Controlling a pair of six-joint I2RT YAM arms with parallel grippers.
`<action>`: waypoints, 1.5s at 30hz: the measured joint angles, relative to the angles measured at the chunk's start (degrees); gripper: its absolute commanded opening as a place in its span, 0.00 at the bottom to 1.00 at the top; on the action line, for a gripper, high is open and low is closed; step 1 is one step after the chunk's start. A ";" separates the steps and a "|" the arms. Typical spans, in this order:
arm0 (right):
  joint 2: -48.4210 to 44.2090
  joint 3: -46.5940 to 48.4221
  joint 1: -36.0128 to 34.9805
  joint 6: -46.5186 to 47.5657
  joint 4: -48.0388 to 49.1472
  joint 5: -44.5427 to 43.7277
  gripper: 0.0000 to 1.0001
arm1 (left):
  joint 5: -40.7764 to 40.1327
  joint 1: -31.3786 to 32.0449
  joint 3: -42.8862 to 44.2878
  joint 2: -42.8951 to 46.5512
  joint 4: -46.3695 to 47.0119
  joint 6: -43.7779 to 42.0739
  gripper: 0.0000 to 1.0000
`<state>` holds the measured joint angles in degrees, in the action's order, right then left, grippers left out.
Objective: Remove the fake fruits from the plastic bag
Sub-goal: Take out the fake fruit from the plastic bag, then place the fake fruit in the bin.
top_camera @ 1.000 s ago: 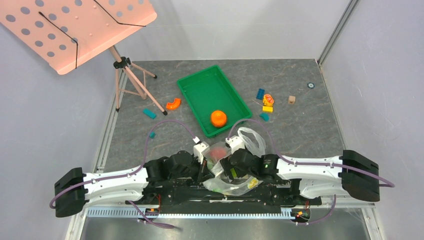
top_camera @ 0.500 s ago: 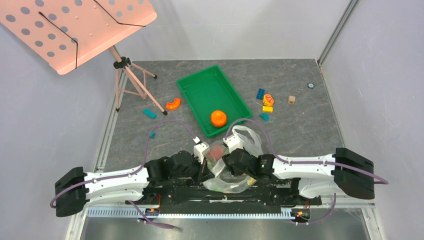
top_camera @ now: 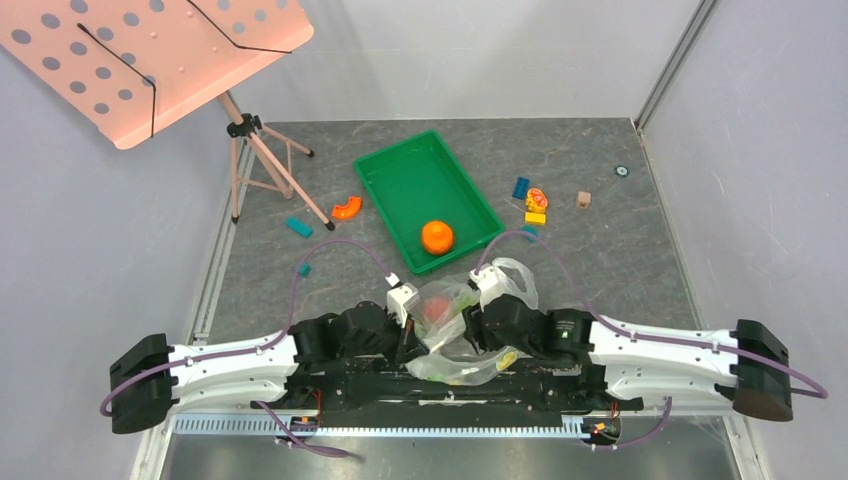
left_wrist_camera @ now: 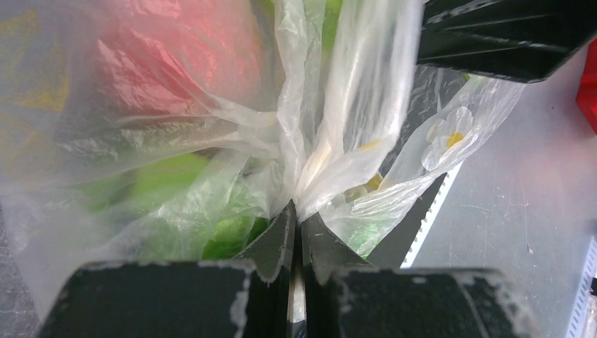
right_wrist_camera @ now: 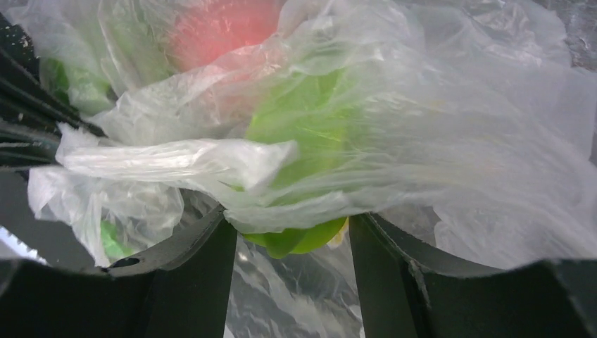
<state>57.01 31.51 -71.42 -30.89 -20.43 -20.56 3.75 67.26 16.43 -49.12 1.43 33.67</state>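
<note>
The clear flower-print plastic bag (top_camera: 455,345) lies bunched between my two arms at the near edge. My left gripper (left_wrist_camera: 297,211) is shut on a gathered fold of the bag (left_wrist_camera: 352,105). Through the film show the pink peach (left_wrist_camera: 183,63) and a blurred green fruit (left_wrist_camera: 162,179). My right gripper (right_wrist_camera: 288,220) is shut on the green ribbed fruit (right_wrist_camera: 303,141), which sits between both fingers with bag film (right_wrist_camera: 457,141) draped over its top. The peach (right_wrist_camera: 218,28) lies just beyond it. The round orange (top_camera: 437,236) rests in the green tray (top_camera: 400,160). From above, the left gripper (top_camera: 415,335) and right gripper (top_camera: 472,322) flank the bag.
An orange curved toy (top_camera: 346,208) lies left of the tray. Small coloured blocks (top_camera: 535,205) lie to its right and teal ones (top_camera: 298,227) to its left. A music stand's tripod (top_camera: 262,150) stands at the back left. Grey walls close in both sides.
My right gripper has gone from wide open to shut on the green ribbed fruit, and its arm has drawn to the right, tugging the bag. The left arm has stayed put.
</note>
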 measured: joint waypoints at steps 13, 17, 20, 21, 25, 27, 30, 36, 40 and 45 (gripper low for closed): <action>-9.75 2.01 0.00 0.83 -11.06 9.01 0.48 | -1.09 0.00 0.00 0.00 0.02 0.00 0.05; -11.85 5.14 0.00 1.46 -13.46 11.65 0.48 | -2.73 0.00 0.00 0.00 0.02 0.00 0.05; -13.51 8.02 0.00 1.99 -14.12 13.38 0.47 | -3.74 0.00 0.00 0.00 0.04 0.00 0.05; -13.94 8.81 0.00 2.05 -14.14 13.84 0.47 | -3.91 0.00 0.00 0.00 0.02 0.00 0.05; -14.29 11.30 0.00 2.25 -14.23 14.49 0.46 | -4.37 0.00 0.00 -0.02 0.04 0.00 0.05; -13.42 12.81 0.00 2.51 -14.38 14.03 0.45 | -4.70 0.00 0.00 -0.02 0.11 0.00 0.05; -10.51 15.74 0.02 3.45 -14.53 12.48 0.40 | -4.76 0.00 0.00 -0.20 0.31 0.00 0.05; -0.35 23.21 3.45 6.43 -13.11 10.80 0.41 | -4.79 0.00 0.00 -0.26 0.37 0.00 0.05; 4.66 24.11 10.32 9.05 -10.10 14.19 0.41 | -4.90 0.00 0.00 0.07 0.17 0.00 0.05; 11.04 24.83 17.31 12.68 -7.19 17.77 0.45 | -5.35 0.00 0.00 1.31 -0.57 0.00 0.06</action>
<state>68.05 56.34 -54.11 -18.22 -27.62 -2.79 -1.61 67.26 16.43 -47.81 0.86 33.67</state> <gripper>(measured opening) 0.577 0.077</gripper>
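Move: The right fingers already hold a ribbed green fruit inside the bag, with film draped over it; it is bound for the green box, whose middle lies about 29 cm ahead, 8 cm left and 6 cm below. The orange sits in the box's near part, some 22 cm ahead and 6 cm left of the right hand; the red fruit, still bagged, is about 6 cm ahead and 6 cm left. From the left hand, the box's middle is roughly 34 cm ahead and 1 cm right. The right hand keeps its grip on the green fruit and draws it up out of the bag, easing back about 4 cm at first as it climbs nearly 13, then swings forward and slightly left towards the green box, sinking a little at the end. Meanwhile the left fingers stay shut on the bag's gathered rim, holding it almost in place against the pull. ##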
